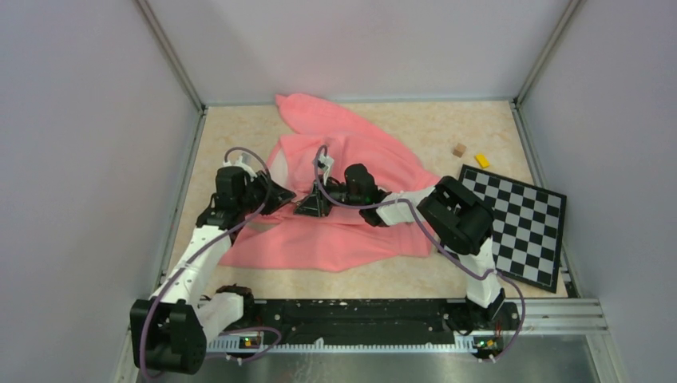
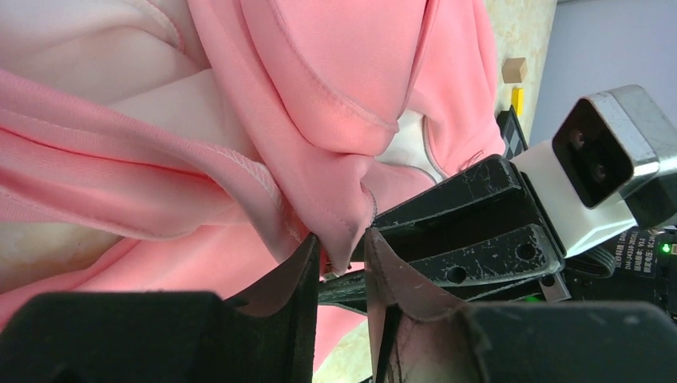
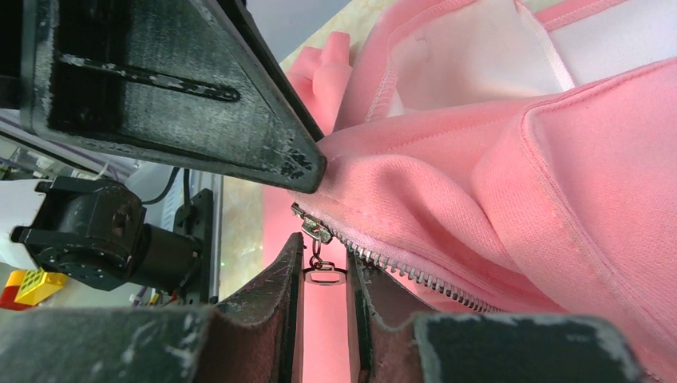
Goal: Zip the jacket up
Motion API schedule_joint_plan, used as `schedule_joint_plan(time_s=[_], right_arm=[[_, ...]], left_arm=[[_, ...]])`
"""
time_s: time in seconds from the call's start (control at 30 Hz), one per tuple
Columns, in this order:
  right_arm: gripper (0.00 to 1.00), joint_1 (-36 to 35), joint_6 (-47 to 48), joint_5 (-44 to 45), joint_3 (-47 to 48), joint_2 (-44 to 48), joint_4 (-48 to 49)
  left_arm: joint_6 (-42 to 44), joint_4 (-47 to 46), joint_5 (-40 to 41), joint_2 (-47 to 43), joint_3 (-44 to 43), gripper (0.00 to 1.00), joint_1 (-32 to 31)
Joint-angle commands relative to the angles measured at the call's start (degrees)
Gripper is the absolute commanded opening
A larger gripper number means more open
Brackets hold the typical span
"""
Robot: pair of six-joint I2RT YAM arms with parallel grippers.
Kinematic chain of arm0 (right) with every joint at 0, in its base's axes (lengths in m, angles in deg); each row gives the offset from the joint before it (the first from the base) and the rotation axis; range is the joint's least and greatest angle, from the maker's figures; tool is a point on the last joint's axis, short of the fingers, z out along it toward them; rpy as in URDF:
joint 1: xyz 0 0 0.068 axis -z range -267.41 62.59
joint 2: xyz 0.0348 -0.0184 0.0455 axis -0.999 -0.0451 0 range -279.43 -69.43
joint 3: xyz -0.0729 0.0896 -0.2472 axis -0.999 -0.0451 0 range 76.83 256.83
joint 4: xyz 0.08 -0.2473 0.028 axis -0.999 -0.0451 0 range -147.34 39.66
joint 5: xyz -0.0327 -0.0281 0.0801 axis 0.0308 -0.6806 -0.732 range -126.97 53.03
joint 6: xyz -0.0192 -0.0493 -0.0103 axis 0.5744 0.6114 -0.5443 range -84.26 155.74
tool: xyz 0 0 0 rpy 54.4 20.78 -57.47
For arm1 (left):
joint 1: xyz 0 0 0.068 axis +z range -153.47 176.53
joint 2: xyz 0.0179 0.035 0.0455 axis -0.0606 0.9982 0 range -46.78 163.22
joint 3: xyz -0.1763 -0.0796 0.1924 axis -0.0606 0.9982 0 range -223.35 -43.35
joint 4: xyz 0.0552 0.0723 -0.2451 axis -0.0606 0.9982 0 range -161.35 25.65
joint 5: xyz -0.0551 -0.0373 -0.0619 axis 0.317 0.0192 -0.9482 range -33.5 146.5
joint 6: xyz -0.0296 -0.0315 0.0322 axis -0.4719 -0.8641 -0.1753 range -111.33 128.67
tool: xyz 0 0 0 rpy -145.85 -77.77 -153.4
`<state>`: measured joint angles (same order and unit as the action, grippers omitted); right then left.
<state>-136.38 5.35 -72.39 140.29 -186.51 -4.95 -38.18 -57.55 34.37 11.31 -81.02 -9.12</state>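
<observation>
The salmon-pink jacket (image 1: 351,159) lies spread on the table with its paler lining showing. Both grippers meet at its lower front edge. My left gripper (image 1: 292,200) is shut on the bottom corner of one front panel (image 2: 339,231), which sits between its fingertips (image 2: 307,259). My right gripper (image 1: 323,199) faces it, its black body at the right of the left wrist view (image 2: 471,223). The right gripper (image 3: 323,259) is shut on the metal zipper pull tab (image 3: 323,276), which hangs from the slider (image 3: 313,226) at the low end of the zipper teeth (image 3: 415,278).
A black-and-white checkerboard (image 1: 519,223) lies at the right. A small wooden block (image 1: 459,149) and a yellow block (image 1: 481,159) lie behind it. Grey walls close the table on three sides. The left gripper's finger (image 3: 199,96) looms close above the slider.
</observation>
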Motion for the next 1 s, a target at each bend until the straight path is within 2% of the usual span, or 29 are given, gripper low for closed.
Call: schedule_joint_plan(time_s=[0.0,0.07,0.2,0.3,0.4,0.43,0.57,0.67,0.73,0.8,0.87,0.97], right_arm=[[0.0,-0.52,1.19,-0.18,2.65,0.54,1.24],[0.0,-0.59,1.21,-0.1,2.89,0.4,0.86],[0.0,-0.61,1.14,0.21,3.57,0.21,-0.18],[0.0,-0.58,1.13,0.24,5.58,0.24,-4.63],[0.0,-0.12,1.78,-3.0,13.3,-1.45,-18.64],[0.0,0.13,2.42,-5.45,16.23,-2.16,-22.84],[0.0,1.62,8.27,-12.36,25.43,-4.96,-37.87],[0.0,2.1,15.82,-14.66,36.19,-10.07,-51.64],[0.0,2.81,14.16,-16.75,37.23,-11.72,-49.87],[0.0,3.71,12.28,-17.0,34.16,-11.19,-46.13],[0.0,4.96,12.4,-15.01,30.23,-9.55,-43.5],[0.0,6.6,15.44,-9.1,26.76,-9.33,-45.11]], left_arm=[[0.35,-5.65,-2.28,1.55,1.04,0.31,-0.18],[0.95,-5.48,-2.44,2.25,1.1,0.3,-0.3],[4.23,-6.36,-2.59,1.94,1.38,0.22,-0.33],[10.9,-7.02,-3.46,1.39,0.29,0.02,-0.41],[22.24,-6.6,-4.83,1.09,-2.5,0.0,-0.55],[26.76,-3.38,-3.53,1.45,-4.92,0.0,-0.9],[43.09,13.17,10.44,3.77,-16.18,0.0,-3.84],[49.74,14.39,18.11,2.37,-18.53,0.0,-6.72],[52.58,12.02,21.48,2.07,-18.4,0.0,-8.74],[54.47,10.56,23.99,3.17,-18.89,0.0,-9.59],[56.62,10.37,25.07,4.94,-19.96,0.0,-9.9],[59.32,7.7,25.69,6.51,-21.11,0.0,-9.99]])
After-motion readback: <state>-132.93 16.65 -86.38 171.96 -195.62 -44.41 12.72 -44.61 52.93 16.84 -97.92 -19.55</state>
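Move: The jacket edge at the zip's end hangs between the left hand's parted fingertips, about 1 cm back and 1 cm below the hand point. The slider is about 2 cm back, level sideways and 3 cm below that hand; the jacket's bulging fold is some 6 cm ahead, 5 cm right and 4 cm below. From the right hand, which already holds the zip pull, the slider is level ahead, 1 cm left and 1 cm above; the jacket edge is about 1 cm ahead, 1 cm left and 2 cm above. The left hand dips about 1 cm and shuts its fingers to pinch the jacket edge just above the slider, then carries it up some 5 cm from there, also forward and left, while rolling roughly 55 degrees about its own length with its left side rising, and sinks slightly at the end. The right hand keeps its grip on the zip pull and rises along with it, about 4 cm up, forward and left, turning slightly counter-clockwise, then draws the pull back down and to the right by some 2 to 3 cm, a little away from the left fingers. ##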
